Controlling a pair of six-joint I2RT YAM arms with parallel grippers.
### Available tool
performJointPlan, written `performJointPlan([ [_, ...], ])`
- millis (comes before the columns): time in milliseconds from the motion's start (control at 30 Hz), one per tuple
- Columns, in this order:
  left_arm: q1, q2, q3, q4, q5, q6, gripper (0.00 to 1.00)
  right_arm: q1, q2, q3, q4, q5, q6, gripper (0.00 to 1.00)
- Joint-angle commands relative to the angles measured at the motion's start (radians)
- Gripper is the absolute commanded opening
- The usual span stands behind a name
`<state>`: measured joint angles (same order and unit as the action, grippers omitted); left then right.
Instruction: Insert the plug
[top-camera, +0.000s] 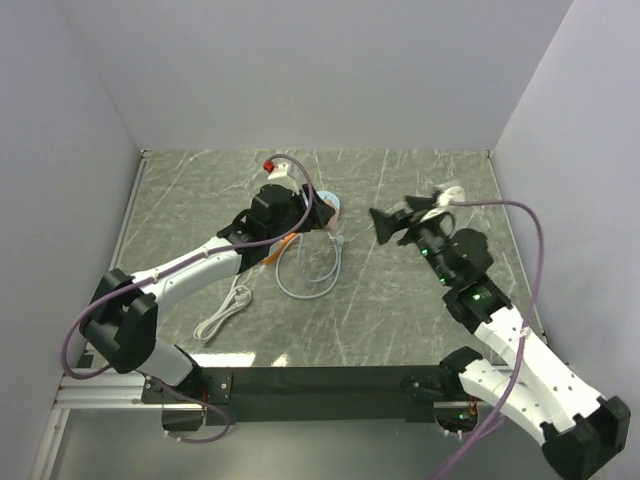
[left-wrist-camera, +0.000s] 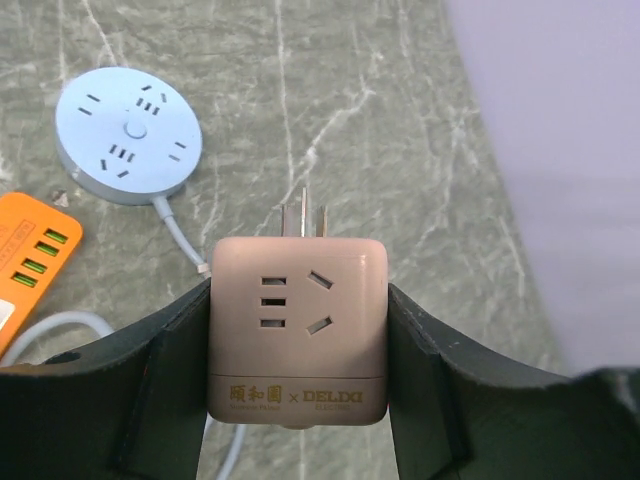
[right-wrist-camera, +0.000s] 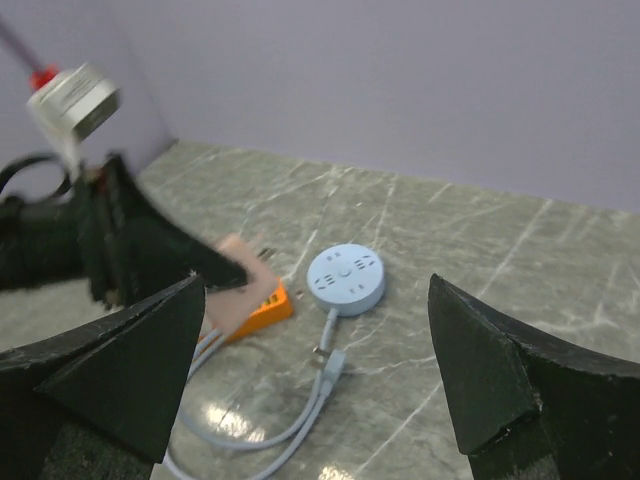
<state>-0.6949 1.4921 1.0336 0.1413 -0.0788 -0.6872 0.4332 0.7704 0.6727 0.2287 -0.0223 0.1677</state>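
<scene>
The plug (left-wrist-camera: 298, 330) is a beige adapter cube with metal prongs (left-wrist-camera: 305, 215) pointing forward. My left gripper (left-wrist-camera: 298, 345) is shut on its two sides and holds it above the table. A round light-blue socket hub (left-wrist-camera: 128, 135) lies ahead and to the left of the prongs, apart from them. In the top view the left gripper (top-camera: 318, 215) hovers right beside the hub (top-camera: 332, 205). My right gripper (top-camera: 395, 222) stands open to the right of the hub, holding nothing. In its wrist view the hub (right-wrist-camera: 345, 279) and the blurred plug (right-wrist-camera: 235, 275) show between the fingers (right-wrist-camera: 130, 370).
An orange power strip (left-wrist-camera: 30, 255) lies left of the held plug, next to the hub. The hub's pale blue cable (top-camera: 310, 280) loops toward the near side and ends in its own plug (right-wrist-camera: 330, 362). A white cable (top-camera: 225, 315) lies near the left arm. Grey walls enclose the table.
</scene>
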Motion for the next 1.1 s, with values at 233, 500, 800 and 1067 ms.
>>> performJointPlan([
  [233, 0.032, -0.151, 0.086, -0.114, 0.082, -0.221, 0.01, 0.426, 0.092, -0.018, 0.202, 0.309, -0.376, 0.97],
  [500, 0.063, -0.197, 0.141, -0.27, 0.007, -0.371, 0.01, 0.662, 0.268, 0.001, 0.34, 0.63, -0.614, 0.96],
  [800, 0.087, -0.21, 0.114, -0.282, 0.047, -0.426, 0.01, 0.762, 0.498, 0.102, 0.442, 0.789, -0.803, 0.96],
  [1067, 0.087, -0.243, 0.074, -0.267, 0.043, -0.46, 0.01, 0.762, 0.608, 0.189, 0.469, 0.808, -0.849, 0.97],
])
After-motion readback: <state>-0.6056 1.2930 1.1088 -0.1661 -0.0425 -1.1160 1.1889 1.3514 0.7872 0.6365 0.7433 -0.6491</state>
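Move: The pink plug is already in my left hand, right at the fingertips. The round socket lies about 12 cm ahead of that hand, 2 cm to its right and 18 cm below. The orange strip, carrying the white plug, is some 10 cm to its left, 2 cm ahead and 18 cm down. From my empty right hand, the pink plug is about 16 cm left, 8 cm ahead and 11 cm lower. I sweep my wide-open right hand about 16 cm left towards the pink plug, sinking some 5 cm and rolling its left side down about 40 degrees, drawing back at first and then easing forward. Meanwhile my left hand keeps its grip and lifts the plug some 6 cm, shifting left and a little back and rolling left side down about 25 degrees, then nearly stops. ##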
